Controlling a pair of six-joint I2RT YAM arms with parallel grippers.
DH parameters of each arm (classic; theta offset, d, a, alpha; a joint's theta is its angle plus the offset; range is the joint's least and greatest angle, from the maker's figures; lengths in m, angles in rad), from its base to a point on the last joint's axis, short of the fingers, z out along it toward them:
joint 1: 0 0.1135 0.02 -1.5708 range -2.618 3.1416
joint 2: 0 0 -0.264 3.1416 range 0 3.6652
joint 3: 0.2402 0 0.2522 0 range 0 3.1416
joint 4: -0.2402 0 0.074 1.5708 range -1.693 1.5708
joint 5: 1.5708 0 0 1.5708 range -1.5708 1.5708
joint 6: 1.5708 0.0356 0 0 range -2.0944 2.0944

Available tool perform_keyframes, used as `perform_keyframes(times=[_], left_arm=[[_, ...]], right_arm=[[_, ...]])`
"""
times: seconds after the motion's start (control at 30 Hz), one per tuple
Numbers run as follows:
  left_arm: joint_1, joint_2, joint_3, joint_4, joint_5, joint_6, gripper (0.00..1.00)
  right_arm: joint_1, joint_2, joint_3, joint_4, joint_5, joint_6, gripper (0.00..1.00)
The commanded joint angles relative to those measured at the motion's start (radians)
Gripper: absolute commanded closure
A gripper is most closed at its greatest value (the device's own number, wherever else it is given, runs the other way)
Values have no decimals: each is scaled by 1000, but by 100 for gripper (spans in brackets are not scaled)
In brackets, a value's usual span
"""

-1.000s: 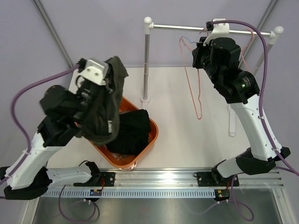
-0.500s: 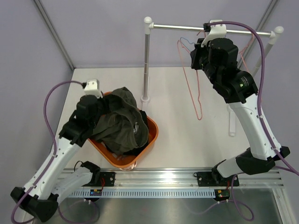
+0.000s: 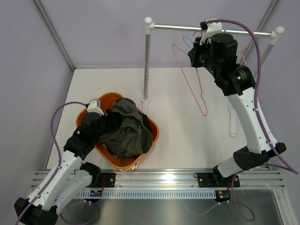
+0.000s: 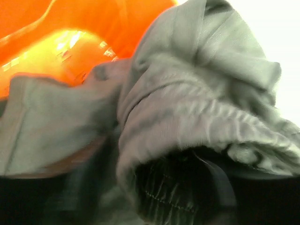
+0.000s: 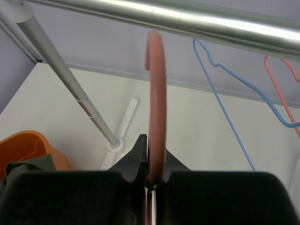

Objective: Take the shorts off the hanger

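The olive shorts (image 3: 127,129) lie bunched in the orange basket (image 3: 107,97), off the hanger. My left gripper (image 3: 98,125) is low at the basket's left side, its fingers buried in the cloth. In the left wrist view the shorts (image 4: 197,93) fill the frame and hide the jaws, with the basket wall (image 4: 70,28) behind. My right gripper (image 3: 202,41) is shut on the bare pink hanger (image 3: 191,84) just under the rail (image 3: 211,29). In the right wrist view the hanger's hook (image 5: 156,93) rises from the closed right gripper (image 5: 153,176) to the rail (image 5: 164,14).
The rack's left pole (image 3: 146,65) stands on the table behind the basket. A blue hanger (image 5: 225,98) and another pink hanger (image 5: 281,70) hang on the rail to the right. The rack's right post (image 3: 267,47) leans at the far right.
My left arm has come down and brought the shorts from mid-air into the basket. My right gripper has lifted the pink hanger up and slightly left, closer to the rail.
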State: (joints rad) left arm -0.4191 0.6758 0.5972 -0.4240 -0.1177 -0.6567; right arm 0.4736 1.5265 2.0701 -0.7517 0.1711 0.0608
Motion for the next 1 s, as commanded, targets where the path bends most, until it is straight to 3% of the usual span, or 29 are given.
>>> perform_keyframes(times=[0.0, 0.03, 0.17, 0.57, 0.97], left_arm=[[-1, 10, 160, 21, 99, 129, 24], [-1, 30, 196, -10, 105, 159, 14], [-1, 91, 341, -105, 112, 287, 1], [-1, 80, 412, -104, 112, 377, 1], [-1, 80, 414, -90, 142, 396, 1]], right_arm=[[-56, 6, 45, 57, -157, -42, 100], [-70, 9, 48, 60, -166, -42, 100], [-112, 37, 102, 52, -232, -49, 100], [-112, 247, 399, -69, -236, -32, 100], [-113, 340, 400, -47, -225, 16, 100]])
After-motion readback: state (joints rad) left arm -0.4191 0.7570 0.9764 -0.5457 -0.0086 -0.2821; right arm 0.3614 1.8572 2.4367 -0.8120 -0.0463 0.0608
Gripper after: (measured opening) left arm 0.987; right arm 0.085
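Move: The rail is about 10 cm ahead of the right gripper, which holds the pink hanger just under its hook, and roughly 5 cm above it. The rail's left post is some 17 cm left of the gripper and as far out as the rail; the blue hanger's hook is about 11 cm to the gripper's right, on the rail. From the left gripper, the olive shorts lie 2 cm ahead, 4 cm right and 5 cm below, the orange basket's middle 2 cm ahead, 2 cm right, 8 cm below. Take the held pink hanger forward about 8 cm to the rail with the right gripper, arching up a few centimetres midway and then down again, so the hook passes over the bar; keep the fingers shut. Meanwhile open the left fingers fully, come free of the shorts and lift straight up some 12 cm early on, then hold there while the wrist tilts up and turns clockwise slightly. ##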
